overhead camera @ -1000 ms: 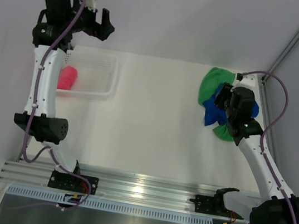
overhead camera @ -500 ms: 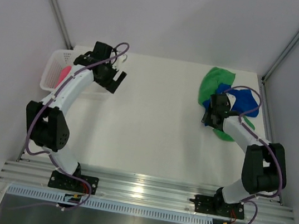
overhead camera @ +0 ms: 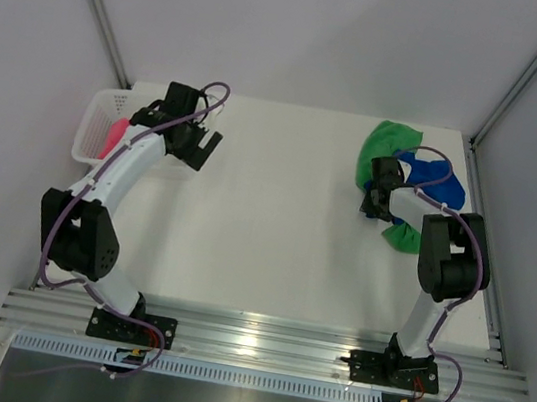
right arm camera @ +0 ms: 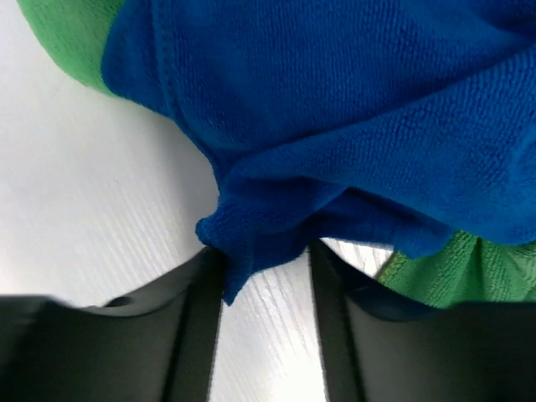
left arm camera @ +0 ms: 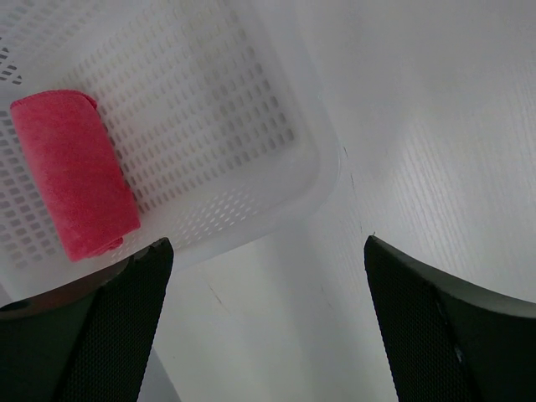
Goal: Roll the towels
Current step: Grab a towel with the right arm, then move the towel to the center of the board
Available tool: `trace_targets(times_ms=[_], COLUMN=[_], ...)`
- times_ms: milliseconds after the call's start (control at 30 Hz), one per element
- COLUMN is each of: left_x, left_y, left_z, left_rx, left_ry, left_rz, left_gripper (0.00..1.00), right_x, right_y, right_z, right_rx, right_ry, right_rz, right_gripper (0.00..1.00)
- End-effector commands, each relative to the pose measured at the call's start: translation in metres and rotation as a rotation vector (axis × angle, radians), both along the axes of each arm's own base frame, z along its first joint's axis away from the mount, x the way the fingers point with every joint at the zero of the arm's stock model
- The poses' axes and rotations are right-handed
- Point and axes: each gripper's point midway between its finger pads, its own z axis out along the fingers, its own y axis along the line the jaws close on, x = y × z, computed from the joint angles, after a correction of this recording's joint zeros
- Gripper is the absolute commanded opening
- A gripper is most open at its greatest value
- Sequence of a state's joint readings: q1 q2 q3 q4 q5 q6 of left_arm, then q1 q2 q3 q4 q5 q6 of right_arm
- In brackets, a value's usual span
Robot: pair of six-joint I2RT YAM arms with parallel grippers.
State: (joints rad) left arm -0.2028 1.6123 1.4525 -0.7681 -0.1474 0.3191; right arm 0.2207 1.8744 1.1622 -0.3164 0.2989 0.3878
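Note:
A rolled pink-red towel [left arm camera: 75, 172] lies in the white mesh basket [left arm camera: 322, 167] at the far left; it also shows as a pink towel [overhead camera: 113, 137] from above. My left gripper [overhead camera: 201, 145] hovers beside the basket's right side, and in the left wrist view the left gripper [left arm camera: 266, 247] is open and empty. At the far right a crumpled blue towel [overhead camera: 433, 180] lies on a green towel [overhead camera: 388, 143]. My right gripper [overhead camera: 374, 202] sits at the blue towel's left edge. Up close, the right gripper [right arm camera: 265, 251] has its jaws apart with a corner of the blue towel [right arm camera: 335, 100] between them. The green towel [right arm camera: 67, 33] peeks out beneath.
The basket [overhead camera: 92, 129] stands near the table's left edge. A metal frame post [overhead camera: 512, 96] rises just behind the towels at the right. Aluminium rails [overhead camera: 257, 346] with both arm bases run along the near edge.
My left arm has come down from high above the basket to low beside it. My right arm has folded in, bringing its jaws to the blue towel's left corner and narrowing them.

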Motion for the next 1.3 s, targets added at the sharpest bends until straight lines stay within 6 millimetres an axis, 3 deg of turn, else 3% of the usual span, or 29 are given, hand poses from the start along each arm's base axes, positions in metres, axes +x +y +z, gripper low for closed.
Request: trace_targets(times_ms=[0,100,133,167,200,333,367,433,500,567,600,633,700,733,800,833,900,933,1033,1067,1133,1167,1233,1267], left_x=[-0.002,-0.004,-0.005,-0.007,-0.008,-0.017,-0.019,-0.024,-0.028,-0.031,-0.032,-0.031,-0.030,-0.030,-0.032,-0.033,-0.034,-0.035,-0.034,-0.033,-0.031,-0.031,-0.030,-0.029], left_y=[-0.007,-0.006,-0.006,-0.008,-0.009,-0.014,-0.016,-0.017,-0.018,-0.019,-0.020,-0.021,-0.021,-0.022,-0.021,-0.021,-0.019,-0.017,-0.012,-0.011,-0.008,-0.008,-0.008,-0.010], left_z=[0.031,0.038,0.044,0.048,0.052,0.069,0.070,0.071,0.076,0.078,0.078,0.082,0.088,0.091,0.100,0.102,0.109,0.113,0.125,0.135,0.146,0.152,0.159,0.159], left_rx=[-0.039,-0.044,-0.048,-0.059,-0.069,-0.118,-0.129,-0.143,-0.155,-0.163,-0.167,-0.172,-0.178,-0.182,-0.185,-0.184,-0.180,-0.179,-0.183,-0.184,-0.183,-0.181,-0.178,-0.186], left_ry=[-0.092,-0.112,-0.128,-0.134,-0.143,-0.182,-0.182,-0.189,-0.206,-0.202,-0.194,-0.202,-0.215,-0.224,-0.248,-0.254,-0.273,-0.284,-0.307,-0.327,-0.349,-0.360,-0.376,-0.374], left_rz=[-0.009,-0.009,-0.010,-0.016,-0.019,-0.028,-0.034,-0.037,-0.042,-0.047,-0.050,-0.049,-0.044,-0.046,-0.052,-0.055,-0.055,-0.050,-0.036,-0.037,-0.034,-0.037,-0.044,-0.051], left_gripper=[0.97,0.97,0.97,0.97,0.97,0.98,0.97,0.98,0.98,0.98,0.98,0.98,0.98,0.98,0.98,0.98,0.99,0.99,1.00,0.99,0.99,0.99,1.00,0.99], right_x=[0.009,0.015,0.018,0.022,0.024,0.034,0.038,0.034,0.031,0.016,0.009,-0.002,-0.017,-0.024,-0.044,-0.051,-0.070,-0.080,-0.105,-0.112,-0.123,-0.120,-0.123,-0.115], right_y=[0.003,0.008,0.016,0.020,0.024,0.037,0.038,0.053,0.065,0.090,0.099,0.122,0.146,0.158,0.193,0.202,0.236,0.244,0.279,0.283,0.290,0.292,0.281,0.289], right_z=[0.003,0.010,0.016,0.023,0.030,0.096,0.134,0.171,0.226,0.256,0.287,0.304,0.336,0.367,0.396,0.427,0.451,0.476,0.497,0.511,0.515,0.500,0.493,0.444], right_rx=[0.010,0.027,0.063,0.069,0.082,0.047,0.029,-0.008,-0.031,-0.052,-0.042,-0.031,-0.003,0.025,0.086,0.126,0.215,0.258,0.348,0.376,0.440,0.439,0.473,0.468], right_ry=[-0.010,-0.018,-0.033,-0.051,-0.064,-0.196,-0.279,-0.351,-0.462,-0.496,-0.545,-0.576,-0.637,-0.706,-0.766,-0.835,-0.882,-0.936,-0.972,-0.999,-0.998,-0.960,-0.961,-0.886], right_rz=[0.024,0.053,0.089,0.130,0.148,0.225,0.233,0.306,0.345,0.427,0.449,0.510,0.579,0.608,0.708,0.729,0.829,0.855,0.978,1.002,1.042,1.038,0.989,0.982], right_gripper=[0.40,0.23,0.15,0.00,0.00,0.00,0.00,0.00,0.00,0.00,0.00,0.00,0.00,0.00,0.00,0.00,0.00,0.00,0.00,0.00,0.00,0.00,0.00,0.00])
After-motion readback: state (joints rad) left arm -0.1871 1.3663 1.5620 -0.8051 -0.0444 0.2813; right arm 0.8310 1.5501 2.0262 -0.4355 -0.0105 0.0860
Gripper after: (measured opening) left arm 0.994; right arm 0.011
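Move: The near-left corner of the blue towel already lies between the right hand's half-open fingers, about 1 cm below the hand point; the towel's middle is some 10 cm ahead and 12 cm right. The far green patch lies about 20 cm ahead and 4 cm right, the near green patch 2 cm back and 14 cm right. From the left hand, the blue corner is roughly 50 cm right, level fore and aft, 17 cm lower. The right hand shuts its fingers on the blue towel's corner almost in place, then keeps that pinch and hauls the towel fast up off the pile by about 50 cm, swinging some 28 cm left towards the left arm and ending about 11 cm back. On the way its wrist tips the fingers up from slanting down and turns counter-clockwise, while the left hand, still wide open and empty, climbs about 12 cm by the basket and tilts its fingers up a little. ##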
